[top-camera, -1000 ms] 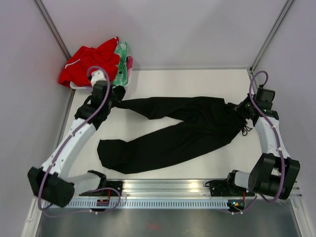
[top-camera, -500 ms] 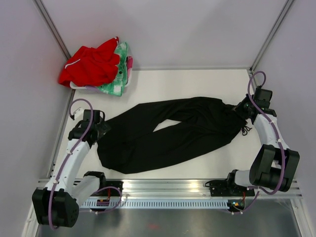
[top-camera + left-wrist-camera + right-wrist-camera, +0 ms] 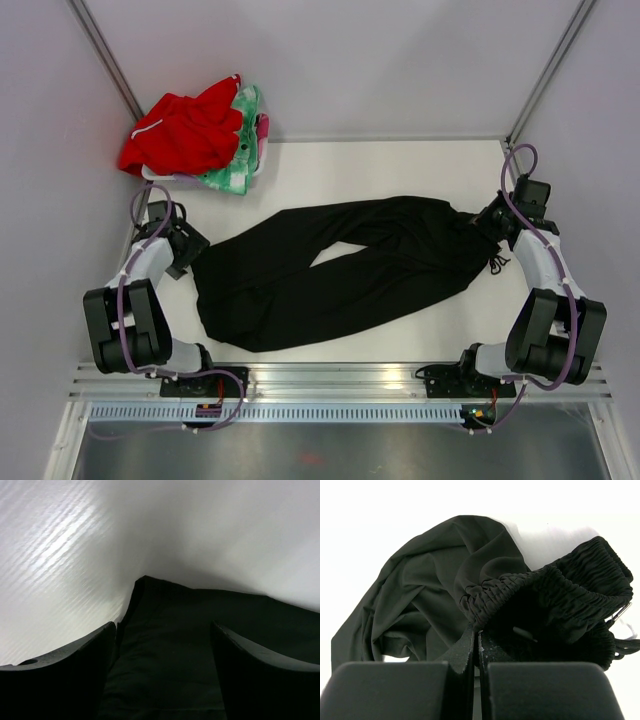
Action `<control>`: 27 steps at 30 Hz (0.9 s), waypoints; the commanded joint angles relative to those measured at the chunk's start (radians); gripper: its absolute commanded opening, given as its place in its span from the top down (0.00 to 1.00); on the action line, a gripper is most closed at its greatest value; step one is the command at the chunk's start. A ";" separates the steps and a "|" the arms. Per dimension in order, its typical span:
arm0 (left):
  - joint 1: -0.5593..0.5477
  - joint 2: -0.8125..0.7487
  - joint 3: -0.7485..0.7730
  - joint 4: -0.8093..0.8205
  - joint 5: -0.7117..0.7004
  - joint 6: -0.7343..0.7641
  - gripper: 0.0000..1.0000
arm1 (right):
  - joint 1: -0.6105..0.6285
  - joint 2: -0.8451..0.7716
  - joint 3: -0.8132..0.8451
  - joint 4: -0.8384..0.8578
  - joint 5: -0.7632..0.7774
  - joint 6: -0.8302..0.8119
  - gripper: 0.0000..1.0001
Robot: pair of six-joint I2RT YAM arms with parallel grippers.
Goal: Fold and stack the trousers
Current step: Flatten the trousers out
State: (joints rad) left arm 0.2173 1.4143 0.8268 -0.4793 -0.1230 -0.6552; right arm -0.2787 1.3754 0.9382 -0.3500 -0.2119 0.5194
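The black trousers (image 3: 380, 260) lie across the middle of the table, waist to the right, with both legs running left and the far leg's end resting over the near one. My left gripper (image 3: 188, 250) hovers at those leg ends, open. In the left wrist view its fingers (image 3: 90, 655) stand wide apart over the black cloth (image 3: 200, 615), gripping nothing. My right gripper (image 3: 487, 222) is at the waist. The right wrist view shows it (image 3: 476, 632) shut on the gathered elastic waistband of the trousers (image 3: 530, 587).
A red garment with white trim (image 3: 180, 130) and a green-and-pink patterned cloth (image 3: 245, 150) are heaped at the back left corner. Grey walls with metal posts close in the table on the left, back and right. A metal rail (image 3: 340, 380) runs along the near edge.
My left gripper carried the far leg's end from the back left down onto the near leg, opened and let it go, then drew back left. The right gripper kept its hold.
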 commanded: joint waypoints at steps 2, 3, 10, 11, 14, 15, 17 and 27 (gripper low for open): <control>0.013 0.047 -0.021 0.152 0.111 0.025 0.27 | -0.004 0.028 0.007 0.051 0.008 -0.009 0.99; 0.013 0.067 -0.023 0.163 0.114 0.023 0.29 | -0.004 0.040 0.008 0.051 0.006 -0.012 0.99; 0.013 0.136 -0.015 0.222 0.080 0.039 0.36 | -0.004 0.071 0.050 0.065 0.022 -0.025 1.00; 0.013 0.144 -0.008 0.225 0.069 0.039 0.37 | -0.004 0.074 0.054 0.066 0.025 -0.025 1.00; 0.016 0.176 0.009 0.229 0.054 0.037 0.60 | -0.004 0.091 0.066 0.078 0.031 -0.022 1.00; 0.014 0.181 0.014 0.231 0.046 0.035 0.66 | -0.004 0.091 0.071 0.088 0.032 -0.022 1.00; 0.019 0.192 0.027 0.226 0.040 0.034 0.78 | -0.004 0.096 0.076 0.097 0.039 -0.016 1.00; 0.027 -0.041 0.116 0.166 0.126 0.182 0.98 | -0.004 0.094 0.146 0.095 0.065 -0.013 1.00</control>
State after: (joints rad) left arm 0.2390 1.5040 0.8597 -0.3206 -0.0360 -0.5858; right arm -0.2790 1.4727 1.0279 -0.3016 -0.1631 0.5083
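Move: The far trouser leg's hem corner lies about 3 cm ahead of the open left fingers and 4 cm below them, neither left nor right. From the left hand, the near leg's hem end is roughly 14 cm back and 9 cm to the right; the laundry basket stands some 23 cm ahead, about straight out. The right fingers already hold the waistband edge; its drawstring hangs about 7 cm back and 4 cm right of that hand, lower down. Bring the left gripper forward and down about 4 cm onto the far leg's hem corner, shut the fingers to pinch the edge, then raise it about 4 cm, easing slightly forward. Meanwhile keep the right grip on the waistband: let it sink about 2 cm, then take it forward 3 cm and a little right while raising it again. ##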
